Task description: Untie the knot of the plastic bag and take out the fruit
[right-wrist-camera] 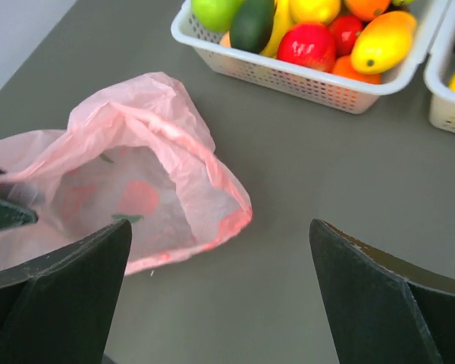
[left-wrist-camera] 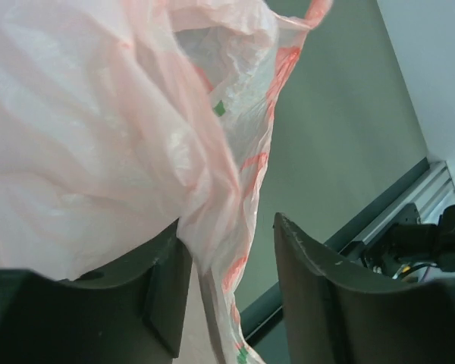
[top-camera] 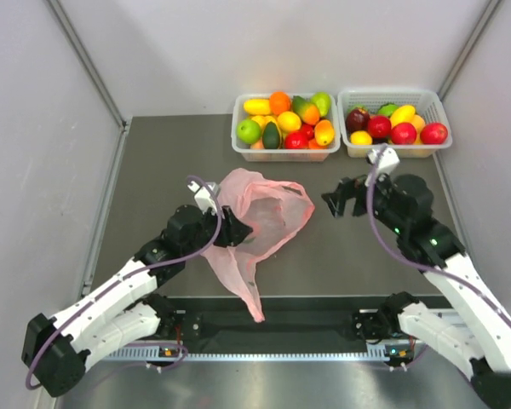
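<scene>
The pink plastic bag (top-camera: 264, 217) lies slack in the middle of the table, its mouth gaping toward the right. One long strip of its film trails down over the near edge. I make out no knot and no fruit inside it. My left gripper (top-camera: 238, 228) is at the bag's left side. In the left wrist view the bag (left-wrist-camera: 98, 136) drapes over the left finger and hangs between the parted jaws of the gripper (left-wrist-camera: 229, 224), clear of the right finger. My right gripper (top-camera: 336, 203) hovers open to the right of the bag (right-wrist-camera: 136, 174), with bare table between its fingers (right-wrist-camera: 220, 227).
Two white baskets stand at the back, the left basket (top-camera: 285, 155) and the right basket (top-camera: 392, 152), both heaped with toy fruit. The left basket (right-wrist-camera: 303, 80) sits just beyond the bag in the right wrist view. Grey walls close in both sides.
</scene>
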`<move>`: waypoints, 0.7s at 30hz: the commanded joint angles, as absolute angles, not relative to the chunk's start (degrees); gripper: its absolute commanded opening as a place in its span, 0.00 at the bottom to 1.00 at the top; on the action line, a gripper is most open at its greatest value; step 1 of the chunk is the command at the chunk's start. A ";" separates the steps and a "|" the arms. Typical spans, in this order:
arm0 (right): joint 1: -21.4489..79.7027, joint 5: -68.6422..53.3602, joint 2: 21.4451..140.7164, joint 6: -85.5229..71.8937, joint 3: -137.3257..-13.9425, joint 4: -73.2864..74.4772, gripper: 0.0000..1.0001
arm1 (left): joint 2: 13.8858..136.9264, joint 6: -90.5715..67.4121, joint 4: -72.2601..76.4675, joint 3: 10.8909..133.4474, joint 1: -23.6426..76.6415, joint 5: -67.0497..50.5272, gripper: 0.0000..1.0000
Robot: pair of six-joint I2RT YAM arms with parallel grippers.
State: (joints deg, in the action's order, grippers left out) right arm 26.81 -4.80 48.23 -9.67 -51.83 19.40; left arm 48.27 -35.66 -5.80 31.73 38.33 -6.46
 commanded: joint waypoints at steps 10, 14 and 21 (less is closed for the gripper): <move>26.54 -0.35 23.12 -10.38 -53.78 31.27 1.00 | 50.71 -32.08 -1.84 40.16 38.50 -9.58 0.99; 26.46 -1.31 23.47 -10.19 -58.35 34.89 1.00 | 49.57 -30.68 -2.46 42.18 38.50 -11.51 0.99; 26.46 -0.79 22.41 -10.11 -60.64 36.03 1.00 | 48.87 -26.81 -4.92 47.80 38.50 -15.29 0.99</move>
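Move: The plastic bag stands open and seemingly empty, its middle about 5 cm ahead, 5 cm to the right and 7 cm below the left hand, whose half-open fingers are still at its rim. From the empty right hand, the bag lies level fore and aft, some 20 cm left and 17 cm below. The fruit basket sits about 35 cm ahead of the right hand, 11 cm left and 16 cm down; the second basket is equally far ahead, 21 cm right. The plastic bag's rim is let go by the left hand: its half-open fingers spread fully as it lifts about 9 cm, drifting slightly right, fingertips tipping up some 10 degrees. The right hand, open and empty, keeps withdrawing from the baskets, back about 10 cm with a similar rise and some 6 cm right, tilting its fingers up. ##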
